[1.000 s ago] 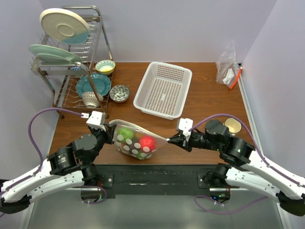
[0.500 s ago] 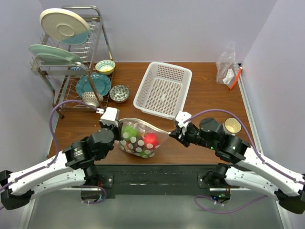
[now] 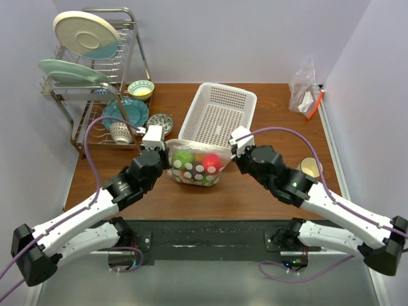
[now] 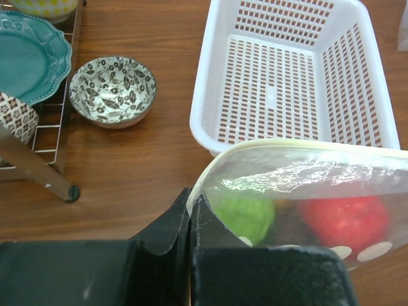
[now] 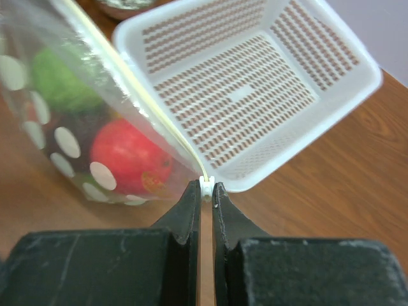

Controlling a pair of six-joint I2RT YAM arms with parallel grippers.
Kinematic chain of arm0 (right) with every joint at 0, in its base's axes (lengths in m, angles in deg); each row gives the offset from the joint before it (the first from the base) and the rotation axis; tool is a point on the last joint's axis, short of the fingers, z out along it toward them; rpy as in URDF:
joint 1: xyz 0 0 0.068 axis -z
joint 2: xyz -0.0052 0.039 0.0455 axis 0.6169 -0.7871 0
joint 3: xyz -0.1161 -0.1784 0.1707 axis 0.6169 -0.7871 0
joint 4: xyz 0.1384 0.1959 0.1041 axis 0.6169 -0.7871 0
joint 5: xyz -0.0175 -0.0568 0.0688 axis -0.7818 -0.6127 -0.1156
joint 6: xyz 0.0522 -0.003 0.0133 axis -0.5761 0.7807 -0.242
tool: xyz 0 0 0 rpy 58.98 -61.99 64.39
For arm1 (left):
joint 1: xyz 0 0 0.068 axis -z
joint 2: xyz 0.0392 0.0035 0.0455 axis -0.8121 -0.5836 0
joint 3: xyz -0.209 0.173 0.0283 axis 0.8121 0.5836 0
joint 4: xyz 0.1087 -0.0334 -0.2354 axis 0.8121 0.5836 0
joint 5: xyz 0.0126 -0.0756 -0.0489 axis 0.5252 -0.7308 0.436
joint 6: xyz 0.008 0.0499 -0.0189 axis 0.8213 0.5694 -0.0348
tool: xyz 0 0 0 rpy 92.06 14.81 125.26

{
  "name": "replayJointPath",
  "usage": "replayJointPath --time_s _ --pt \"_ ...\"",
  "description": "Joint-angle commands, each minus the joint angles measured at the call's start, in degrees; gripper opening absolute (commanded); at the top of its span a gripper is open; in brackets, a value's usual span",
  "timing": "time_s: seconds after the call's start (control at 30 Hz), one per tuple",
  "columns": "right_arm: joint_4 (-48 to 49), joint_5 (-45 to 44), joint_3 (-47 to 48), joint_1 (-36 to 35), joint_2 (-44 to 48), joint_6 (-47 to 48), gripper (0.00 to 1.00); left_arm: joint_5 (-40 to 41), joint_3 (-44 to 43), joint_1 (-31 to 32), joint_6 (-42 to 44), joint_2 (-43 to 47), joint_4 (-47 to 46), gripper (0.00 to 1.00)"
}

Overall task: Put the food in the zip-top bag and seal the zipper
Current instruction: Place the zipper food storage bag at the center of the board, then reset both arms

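Note:
The zip-top bag (image 3: pixel 195 167), clear with white dots, hangs between my two grippers just in front of the white basket (image 3: pixel 218 118). The food inside it includes a red apple (image 3: pixel 212 162) and a green ball (image 3: pixel 183 157). My left gripper (image 3: pixel 167 158) is shut on the bag's left top corner (image 4: pixel 194 191). My right gripper (image 3: pixel 231 152) is shut on the white end piece of the zipper (image 5: pixel 205 187). The pale zipper (image 4: pixel 306 145) runs taut along the bag's top edge. In the right wrist view the apple (image 5: pixel 127 156) and the green ball (image 5: pixel 58 81) show through the plastic.
A dish rack (image 3: pixel 95 83) with plates stands at the back left, with a teal plate (image 4: pixel 29 54) in it and a patterned bowl (image 4: pixel 112 89) beside it. Another clear bag with a red-orange strip (image 3: pixel 305 89) lies at the back right. A tan round object (image 3: pixel 311 167) sits by the right arm.
Both arms have carried the bag away from the table's near edge toward the basket. The bag now hangs more upright and the grippers are closer together.

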Motion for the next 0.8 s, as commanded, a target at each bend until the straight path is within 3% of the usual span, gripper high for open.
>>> replayJointPath --time_s 0.0,0.07,0.13,0.17,0.2,0.23,0.27,0.3,0.33,0.43,0.47,0.63,0.77 --pt "4.4 -3.8 5.2 5.1 -5.0 -0.4 0.00 -5.7 -0.4 -4.4 -1.0 -4.2 -11.3 0.00" --pt "4.7 -2.9 6.0 8.0 -7.1 -1.8 0.00 -7.0 -1.6 -6.2 -1.7 -7.0 -12.4 0.00" --pt "5.0 -4.2 7.3 8.9 -8.5 -2.4 0.04 -8.0 -3.1 -7.2 -1.7 -8.5 -12.3 0.08" --pt "5.0 -5.8 7.6 8.9 -9.4 -2.6 0.09 -8.4 -3.4 -7.2 -1.6 -9.4 -12.3 0.17" --pt "5.2 -5.9 8.2 8.9 -9.8 -2.6 0.16 -8.9 -3.8 -7.2 -1.4 -9.9 -12.4 0.36" --pt "5.2 -6.0 8.5 8.9 -10.1 -2.7 0.23 -9.2 -4.1 -7.3 -1.1 -10.1 -12.5 0.44" --pt "5.2 -5.8 8.7 8.9 -10.4 -2.8 0.41 -9.4 -4.4 -7.4 -1.0 -10.1 -12.4 0.50" --pt "5.1 -5.2 9.1 8.9 -10.6 -2.8 0.48 -9.7 -4.5 -7.5 -0.9 -10.1 -12.1 0.58" --pt "4.7 -4.6 9.4 8.9 -10.6 -2.8 0.54 -9.7 -4.9 -7.4 -0.8 -9.7 -11.7 0.62" --pt "1.5 -3.1 11.4 8.9 -10.3 -3.3 0.89 -10.4 -6.6 -7.5 -0.4 -8.1 -9.2 0.73" --pt "0.5 -2.8 12.9 8.9 -10.1 -3.6 0.96 -11.4 -7.5 -7.5 -0.2 -7.8 -8.2 0.75" --pt "-7.7 2.4 18.9 9.0 -5.8 -9.8 0.99 -15.2 -15.1 -7.5 1.8 -3.9 2.9 0.84" --pt "-7.2 5.7 17.3 8.9 0.6 -12.8 0.99 -18.2 -17.5 -7.5 1.6 1.1 7.4 0.91"
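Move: Each hand pinches one end of the zipper food storage bag's rim, with the food hanging between them. The set-down spot on the board is about 3 cm back, 16 cm right and 15 cm below the left hand; from the right hand it is 4 cm back, 12 cm left and 16 cm below. The white basket's middle lies about 19 cm ahead and 22 cm right of the left hand, 19 cm ahead and 6 cm left of the right hand. The patterned bowl sits 15 cm ahead and 6 cm left of the left hand. Forward and slightly down and rightward, both arms take the bag by its rim ends towards the basket, the right hand about 6 cm and turning clockwise, the left about 4 cm. Both grippers then open wide, let go of the rim and rise some 8 cm, easing back a little over the bag. ##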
